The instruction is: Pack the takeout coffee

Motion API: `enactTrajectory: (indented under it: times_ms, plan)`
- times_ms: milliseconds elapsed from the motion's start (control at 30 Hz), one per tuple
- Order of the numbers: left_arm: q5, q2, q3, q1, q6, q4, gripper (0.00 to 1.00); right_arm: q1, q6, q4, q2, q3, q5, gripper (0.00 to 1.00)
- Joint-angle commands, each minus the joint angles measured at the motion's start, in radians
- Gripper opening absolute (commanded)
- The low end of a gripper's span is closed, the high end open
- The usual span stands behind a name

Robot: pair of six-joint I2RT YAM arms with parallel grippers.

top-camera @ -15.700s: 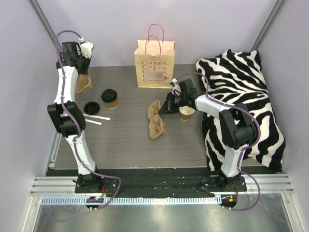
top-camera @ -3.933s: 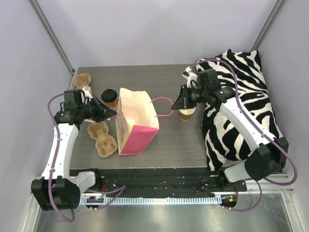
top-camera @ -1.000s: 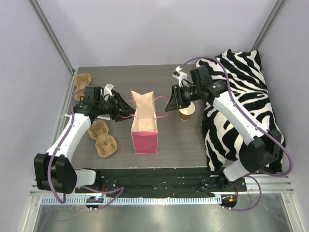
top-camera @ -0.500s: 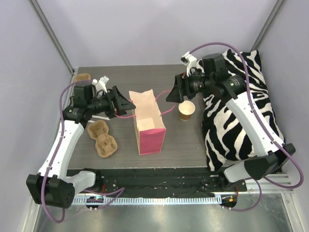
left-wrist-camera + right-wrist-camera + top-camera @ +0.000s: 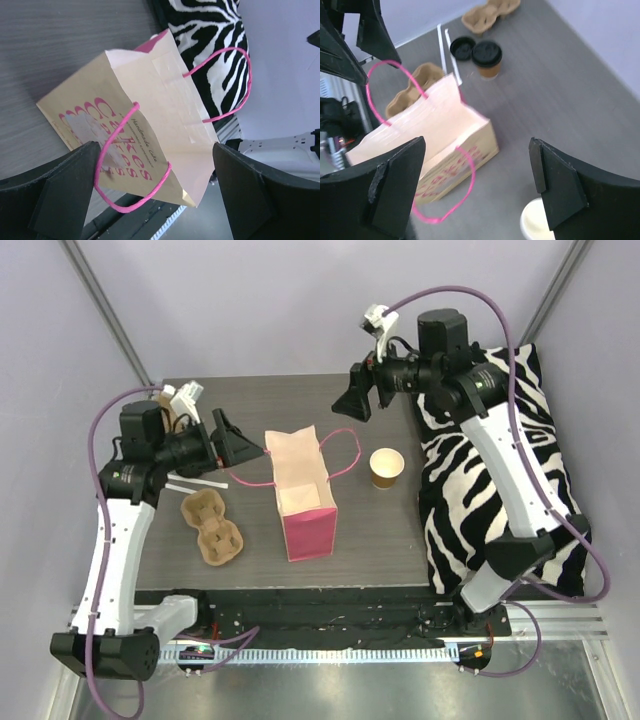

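Observation:
The paper bag (image 5: 298, 485) stands upright on the table with its mouth open, and both pink handles hang free. My left gripper (image 5: 232, 438) is open just left of the bag, gripping nothing; in the left wrist view the bag (image 5: 150, 115) fills the space ahead of the gripper (image 5: 157, 192). My right gripper (image 5: 352, 402) hovers open above and right of the bag, also empty (image 5: 477, 185). An open lidless coffee cup (image 5: 387, 468) stands right of the bag. A lidded cup (image 5: 487, 59) and a loose black lid (image 5: 462, 48) sit left of the bag (image 5: 435, 140).
A cardboard cup carrier (image 5: 210, 527) lies left of the bag, and a second carrier (image 5: 490, 12) is at the far left corner. Two white straws (image 5: 447, 50) lie near the lids. A zebra-striped cushion (image 5: 490, 470) covers the table's right side.
Both grippers have opened and let go of the bag's pink handles. The right arm has lifted up and back; the left gripper has drawn away to the left. The bag stays standing.

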Motion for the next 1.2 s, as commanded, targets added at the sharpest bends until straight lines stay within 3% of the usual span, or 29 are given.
enactTrajectory:
  times_ms: [0,233,500,633,833,867,1133,1167]
  plan:
    - [0.117,-0.003,0.065,0.167,0.084,-0.043,1.00,0.047,-0.260,0.003,0.110,0.199,0.006,0.94]
    - [0.047,0.053,0.169,0.339,0.306,-0.293,1.00,0.201,-0.557,-0.153,0.256,0.296,0.124,0.97]
    - [0.043,0.179,0.202,0.520,0.571,-0.578,1.00,0.244,-0.596,-0.150,0.354,0.312,0.224,0.97]
    - [0.022,0.193,0.149,0.528,0.589,-0.546,1.00,0.247,-0.631,-0.150,0.396,0.328,0.224,0.94]
    - [-0.088,0.247,0.122,0.528,0.630,-0.505,1.00,0.248,-0.654,-0.180,0.420,0.323,0.204,0.74]
    - [-0.094,0.253,0.119,0.529,0.647,-0.498,1.00,0.250,-0.659,-0.183,0.422,0.320,0.199,0.66]
    - [-0.234,0.372,0.051,0.529,0.857,-0.425,1.00,0.258,-0.677,-0.196,0.431,0.320,0.182,0.33]
    - [-0.243,0.386,0.043,0.529,0.892,-0.408,1.00,0.258,-0.679,-0.198,0.428,0.316,0.182,0.23]
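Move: The bag's far rim lies about 3 cm ahead of my right hand, 11 cm to its left and 14 cm below. The bag's middle is some 9 cm back, 11 cm left and 28 cm below it; the open cup stands about 4 cm ahead, 9 cm right and 35 cm down. From my left hand, the near carrier is roughly 5 cm back, 8 cm left and 31 cm below, the bag about 2 cm back, 15 cm right and 20 cm down. I swing my right hand left and down to the far right corner of the bag's rim, about 10 cm across and 13 cm lower, after a brief rise forward; its fingers tip down, then close around the corner from wide open to about a third. Meanwhile my empty left hand leaves the bag's left handle, sweeping some 18 cm left past the near carrier, then sinking 13 cm while its open fingers tip down. ##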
